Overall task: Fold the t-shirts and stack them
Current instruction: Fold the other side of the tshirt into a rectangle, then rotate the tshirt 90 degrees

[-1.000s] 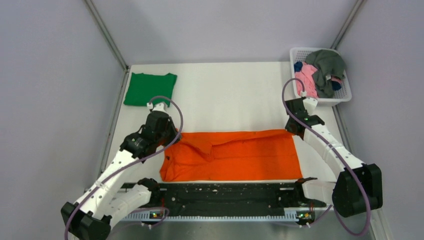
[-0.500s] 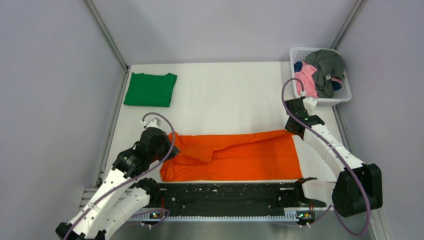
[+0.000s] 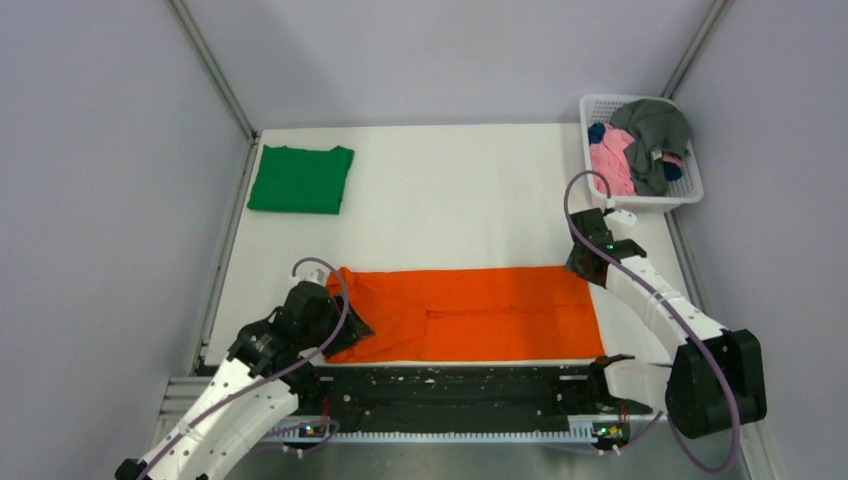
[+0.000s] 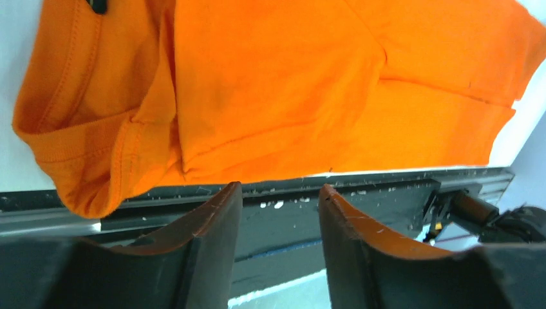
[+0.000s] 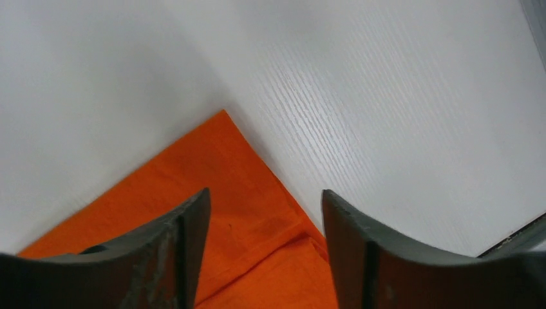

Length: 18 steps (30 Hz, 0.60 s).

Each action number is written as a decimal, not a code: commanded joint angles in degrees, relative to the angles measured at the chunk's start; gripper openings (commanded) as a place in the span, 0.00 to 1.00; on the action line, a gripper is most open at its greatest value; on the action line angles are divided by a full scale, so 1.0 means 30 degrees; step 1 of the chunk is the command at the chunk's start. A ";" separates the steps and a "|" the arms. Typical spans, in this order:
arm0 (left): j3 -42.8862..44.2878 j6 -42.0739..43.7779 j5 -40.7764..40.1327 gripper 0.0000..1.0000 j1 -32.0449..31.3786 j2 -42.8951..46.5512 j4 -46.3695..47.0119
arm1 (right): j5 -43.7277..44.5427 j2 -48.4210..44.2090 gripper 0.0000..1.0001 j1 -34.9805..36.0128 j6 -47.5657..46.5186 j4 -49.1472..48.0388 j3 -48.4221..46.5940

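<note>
The bright orange t-shirt (image 3: 480, 315) lies as a long flat band across the near part of the table. It fills the upper part of the left wrist view (image 4: 270, 84), with its collar end bunched at the left. My left gripper (image 3: 352, 326) is at the shirt's left end, open and empty (image 4: 280, 190), above the table's front rail. My right gripper (image 3: 584, 266) is open and empty (image 5: 264, 194), just over the shirt's far right corner (image 5: 232, 167). A folded green t-shirt (image 3: 300, 180) lies at the far left.
A white basket (image 3: 590, 101) at the far right corner holds pink (image 3: 612, 160), grey (image 3: 655, 130) and dark blue t-shirts. A black rail (image 3: 450, 385) runs along the near edge, also in the left wrist view (image 4: 367, 206). Grey walls close in both sides.
My left gripper came towards the near edge, drawing the shirt's left end with it; the shirt now lies flatter and narrower. My right gripper shifted slightly nearer at the far right corner.
</note>
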<state>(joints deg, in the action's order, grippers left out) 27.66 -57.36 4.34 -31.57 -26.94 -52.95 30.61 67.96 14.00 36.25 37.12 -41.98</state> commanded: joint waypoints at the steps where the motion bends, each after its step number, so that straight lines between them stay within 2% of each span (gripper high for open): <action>1: 0.1150 0.0194 0.0595 0.64 -0.0107 0.0449 -0.0668 | 0.1235 -0.1634 0.71 0.0138 0.0580 0.0685 -0.0283; 3: 0.1428 0.0339 0.0162 0.94 -0.0087 0.0236 -0.0323 | 0.0860 -0.2134 0.84 0.0138 0.0278 0.0407 -0.0409; 4: 0.1556 0.0580 0.0066 0.98 -0.0108 -0.0057 0.0183 | 0.0174 -0.2372 0.86 0.0131 -0.0211 -0.0051 -0.0406; 8: 0.1731 0.1536 0.0760 0.99 -0.0094 -0.3059 0.4628 | -0.5217 -0.3198 0.91 0.0137 -0.2416 -0.3078 0.0259; 9: 0.1751 0.1692 0.0965 0.99 -0.0101 -0.4108 0.5859 | -0.7667 -0.3187 0.92 0.0127 -0.2789 -0.4002 0.0593; 12: 0.2041 0.1678 0.0961 0.99 -0.0097 -0.8220 0.9449 | -1.2076 -0.2353 0.93 0.0133 -0.3041 -0.6271 0.1711; 15: 0.3042 0.1424 0.0702 0.99 -0.0088 -1.2889 1.0811 | -1.4196 -0.0809 0.93 0.0182 -0.2952 -0.7641 0.2356; 18: 0.4391 0.1298 -0.1065 0.99 -0.0028 -1.6828 1.0248 | -1.4235 0.0632 0.93 0.0310 -0.2944 -0.7925 0.2709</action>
<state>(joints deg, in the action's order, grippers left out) 35.64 -53.65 6.26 -31.66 -66.32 -27.99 -3.29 65.52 14.17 28.73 19.29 -35.11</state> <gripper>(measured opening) 0.987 0.929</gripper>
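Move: The orange t-shirt's middle lies about 4 cm ahead and 21 cm right of the left hand, and some 27 cm left and 9 cm back of the right hand, roughly 4 cm below both. The inner end of its fold line is about 5 cm ahead and 14 cm right of the left hand. Its far right corner sits about 2 cm ahead and 2 cm left of the right hand; the basket stands some 24 cm ahead and 10 cm right of that hand. Up first, then forward and to the right and down, the half-open left hand opens wide and travels about 10 cm inward over the t-shirt towards the inner end of the fold line, dipping low above the cloth. The right hand rises about 3 cm, then swings some 10 cm left over the far flap and sinks again, opening wide and rolling and turning counter-clockwise some 35 degrees in all, so its fingers lose their rightward lean. ##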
